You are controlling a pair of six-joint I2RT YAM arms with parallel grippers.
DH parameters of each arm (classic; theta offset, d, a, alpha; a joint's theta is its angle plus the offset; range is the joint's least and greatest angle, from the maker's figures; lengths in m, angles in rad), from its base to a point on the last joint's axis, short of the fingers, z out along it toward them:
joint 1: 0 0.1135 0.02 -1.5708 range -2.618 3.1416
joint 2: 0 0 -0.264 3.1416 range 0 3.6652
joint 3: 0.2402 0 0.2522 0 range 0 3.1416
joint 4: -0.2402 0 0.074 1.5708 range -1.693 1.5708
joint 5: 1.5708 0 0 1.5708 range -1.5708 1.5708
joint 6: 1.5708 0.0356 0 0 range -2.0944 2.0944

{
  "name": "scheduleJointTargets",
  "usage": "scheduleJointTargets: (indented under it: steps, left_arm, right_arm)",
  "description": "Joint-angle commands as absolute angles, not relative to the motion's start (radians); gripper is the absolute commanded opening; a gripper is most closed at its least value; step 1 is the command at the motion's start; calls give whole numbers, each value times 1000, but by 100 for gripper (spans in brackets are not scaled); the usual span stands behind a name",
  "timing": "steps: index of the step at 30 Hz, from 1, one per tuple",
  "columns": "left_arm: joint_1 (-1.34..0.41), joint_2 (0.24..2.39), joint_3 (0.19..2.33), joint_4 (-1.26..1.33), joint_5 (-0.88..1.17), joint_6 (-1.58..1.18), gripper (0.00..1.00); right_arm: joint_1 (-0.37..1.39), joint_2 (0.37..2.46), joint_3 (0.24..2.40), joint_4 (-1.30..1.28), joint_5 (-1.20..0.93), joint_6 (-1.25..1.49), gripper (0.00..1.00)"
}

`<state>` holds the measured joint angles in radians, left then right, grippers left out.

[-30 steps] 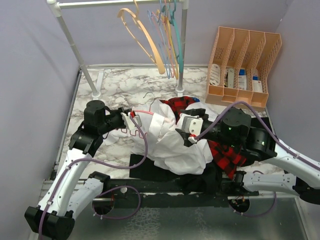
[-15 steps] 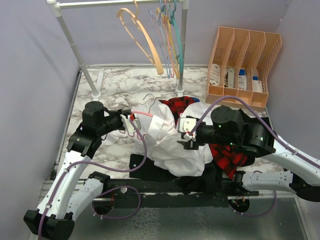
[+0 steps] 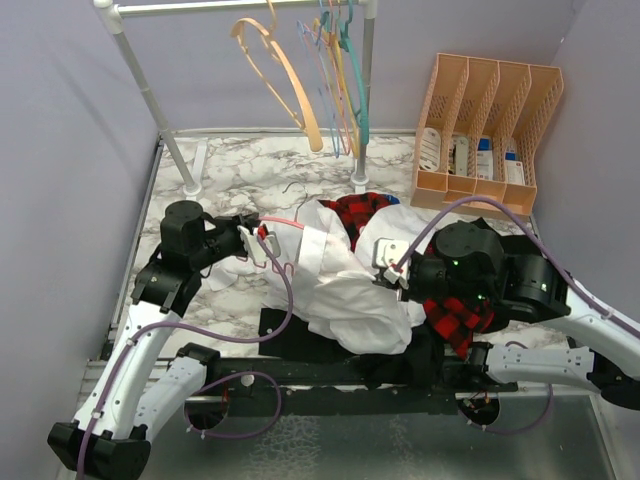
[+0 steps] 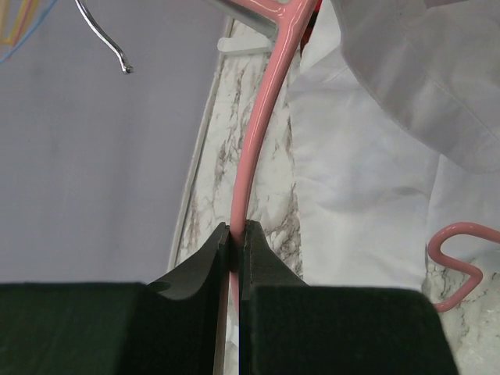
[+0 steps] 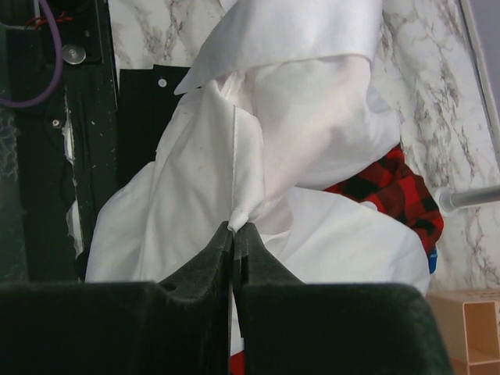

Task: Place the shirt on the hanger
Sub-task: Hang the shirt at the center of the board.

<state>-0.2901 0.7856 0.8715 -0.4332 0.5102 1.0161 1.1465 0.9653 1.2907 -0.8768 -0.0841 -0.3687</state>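
The white shirt lies crumpled in the middle of the marble table, partly over a red-and-black plaid shirt. My left gripper is shut on one arm of the thin pink hanger, whose far end runs under the shirt's folds. In the left wrist view the pink hanger rises from between the left gripper's fingertips, with the shirt to its right. My right gripper is shut on a small pinch of shirt fabric; in the right wrist view the shirt bunches up at the right gripper's tips.
A clothes rack with several hangers stands at the back. A peach file organiser sits at the back right. The plaid shirt and a black garment lie around the white shirt.
My right gripper has closed on the shirt fabric. The left gripper has kept its hold on the hanger, shifting only slightly.
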Motion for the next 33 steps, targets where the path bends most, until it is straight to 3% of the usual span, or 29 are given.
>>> scheduleJointTargets:
  steps: [1,10,14,18,20,23,24,33]
  left_arm:
    - [-279,774,923,-355,512,1019,0]
    - [-257,802,964,-319,509,1010,0]
    - [-245,811,975,-314,493,1009,0]
    - [-235,824,992,-316,487,996,0]
    - [-233,829,999,-322,498,985,0]
    - [-228,837,1003,-329,507,978,0]
    - [-226,840,1001,-335,509,981,0]
    - [-212,857,995,-364,503,1002,0]
  right_arm:
    - [1153,898,1255,-965,-25,-259,1]
    - [1153,822,1181,-977,6,-219,2]
    - [1153,794,1154,-986,22,-203,14]
    - [1153,763,1126,-967,29,-200,43]
    - [1152,755,1127,-944,37,-225,48]
    - [1152,769,1189,-872,62,-285,75]
    - [1153,785,1220,-838,64,-305,80]
    - [1154,1103,1375,-588,104,-657,84]
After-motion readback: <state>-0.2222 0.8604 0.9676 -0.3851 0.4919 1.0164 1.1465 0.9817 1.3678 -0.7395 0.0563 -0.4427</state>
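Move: The right hand has a fold of the white shirt's front pinched in shut fingers; the collar band, already over the pink hanger, lies about 15 cm to its left and 7 cm farther out, slightly lower. The red plaid shirt's far patch is some 17 cm ahead, 2 cm left, and the white post's foot 24 cm ahead, 2 cm left, both roughly 25 cm below. From the left hand, holding the hanger, that collar is some 10 cm right, 7 cm back and slightly lower. Rightwards and down, the right hand draws the pinched shirt front away from the hanger by about 5 cm, then opens wide and lets go of the cloth, swinging up roughly 9 cm while going left and forward with its fingertips tipping up. The left hand keeps its pinch on the pink hanger, carrying it up and a little forward, about 4 cm. ##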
